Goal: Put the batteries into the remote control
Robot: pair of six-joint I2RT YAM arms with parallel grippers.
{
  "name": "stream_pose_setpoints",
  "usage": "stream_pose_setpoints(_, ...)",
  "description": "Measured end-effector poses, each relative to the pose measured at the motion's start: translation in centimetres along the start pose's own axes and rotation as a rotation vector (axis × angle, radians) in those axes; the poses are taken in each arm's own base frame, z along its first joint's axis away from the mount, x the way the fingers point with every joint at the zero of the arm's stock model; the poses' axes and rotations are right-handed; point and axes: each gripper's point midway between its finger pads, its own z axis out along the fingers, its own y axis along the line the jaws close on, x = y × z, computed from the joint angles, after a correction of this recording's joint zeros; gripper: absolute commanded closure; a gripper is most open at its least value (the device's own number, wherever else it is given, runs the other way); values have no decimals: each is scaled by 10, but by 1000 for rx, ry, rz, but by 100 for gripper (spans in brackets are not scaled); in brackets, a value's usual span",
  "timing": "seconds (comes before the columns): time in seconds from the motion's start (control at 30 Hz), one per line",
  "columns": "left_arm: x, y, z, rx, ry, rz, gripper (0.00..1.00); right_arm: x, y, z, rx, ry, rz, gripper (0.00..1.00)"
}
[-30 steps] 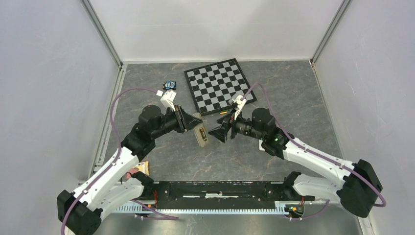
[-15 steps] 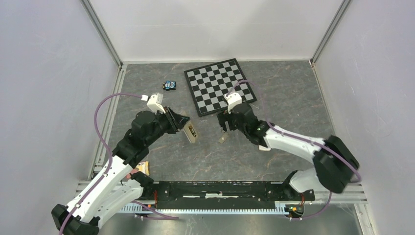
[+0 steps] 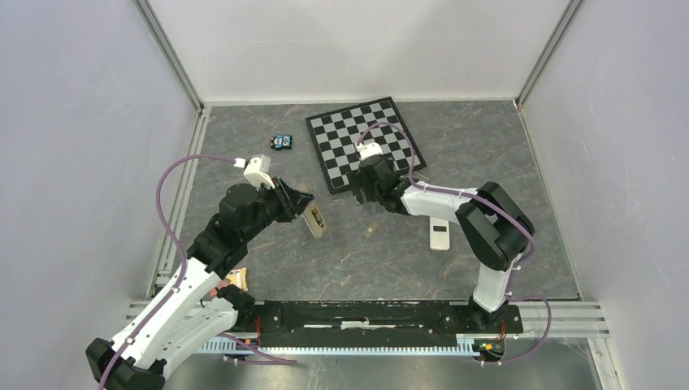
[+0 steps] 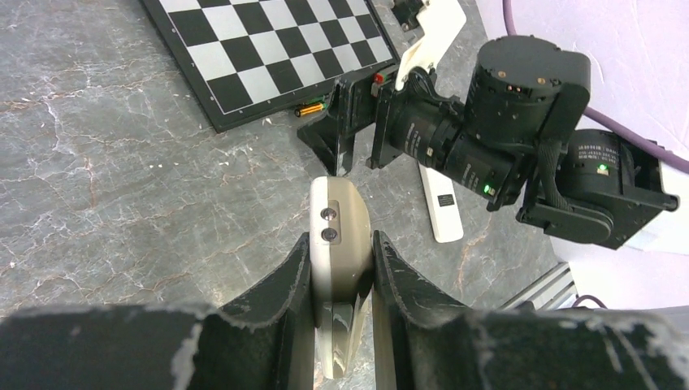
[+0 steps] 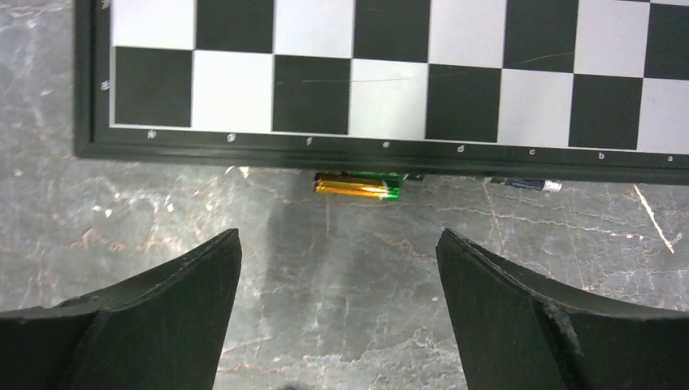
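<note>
My left gripper (image 3: 305, 213) (image 4: 341, 253) is shut on the remote control (image 3: 315, 220) (image 4: 340, 231), holding it by its long sides above the table with its tan back showing. My right gripper (image 3: 359, 193) (image 5: 339, 236) (image 4: 351, 140) stands wide open and empty, low over the table at the chessboard's near edge. Just ahead of its jaws a gold and green battery (image 5: 357, 188) (image 4: 311, 109) lies against the board's rim. A second thin dark cylinder (image 5: 524, 184) lies along the same rim to the right, half under it.
The chessboard (image 3: 361, 142) (image 5: 390, 73) lies at the back centre. A white slab (image 3: 439, 234) (image 4: 443, 207) rests in the crook of the right arm. A small tan piece (image 3: 371, 231) lies on the near side of the right gripper. A small blue object (image 3: 282, 141) sits at the back left.
My right arm swung away from the remote to the chessboard's near edge and opened its jaws wider. A small tan piece now lies on the table. The left gripper drew the remote slightly left.
</note>
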Motion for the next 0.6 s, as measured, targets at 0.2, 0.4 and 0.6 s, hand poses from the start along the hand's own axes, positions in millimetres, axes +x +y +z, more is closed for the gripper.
stream_pose_setpoints(0.2, 3, 3, 3, -11, 12, -1, 98, 7, -9, 19, 18, 45, 29, 14)
stream_pose_setpoints(0.4, 5, 4, 6, -18, 21, -1, 98, 17, -6, 28, 19, 79, 42, 24)
stream_pose_setpoints(0.6, 4, 5, 7, -19, 21, -2, 98, 15, -4, 33, 20, 73, 71, 33)
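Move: The orange battery lies about 5 cm ahead of the right hand, neither left nor right, and some 4 cm below it, tucked against the chessboard's near edge. The board's middle is roughly 15 cm beyond it and 2 cm left; a dark battery lies 7 cm right of it and 3 cm farther out. From the left hand, still gripping the remote, the orange battery is around 20 cm ahead, 15 cm right and 22 cm below. The right hand sinks about 3 cm and edges forward towards the orange battery, its fingers narrowing around nothing yet. ##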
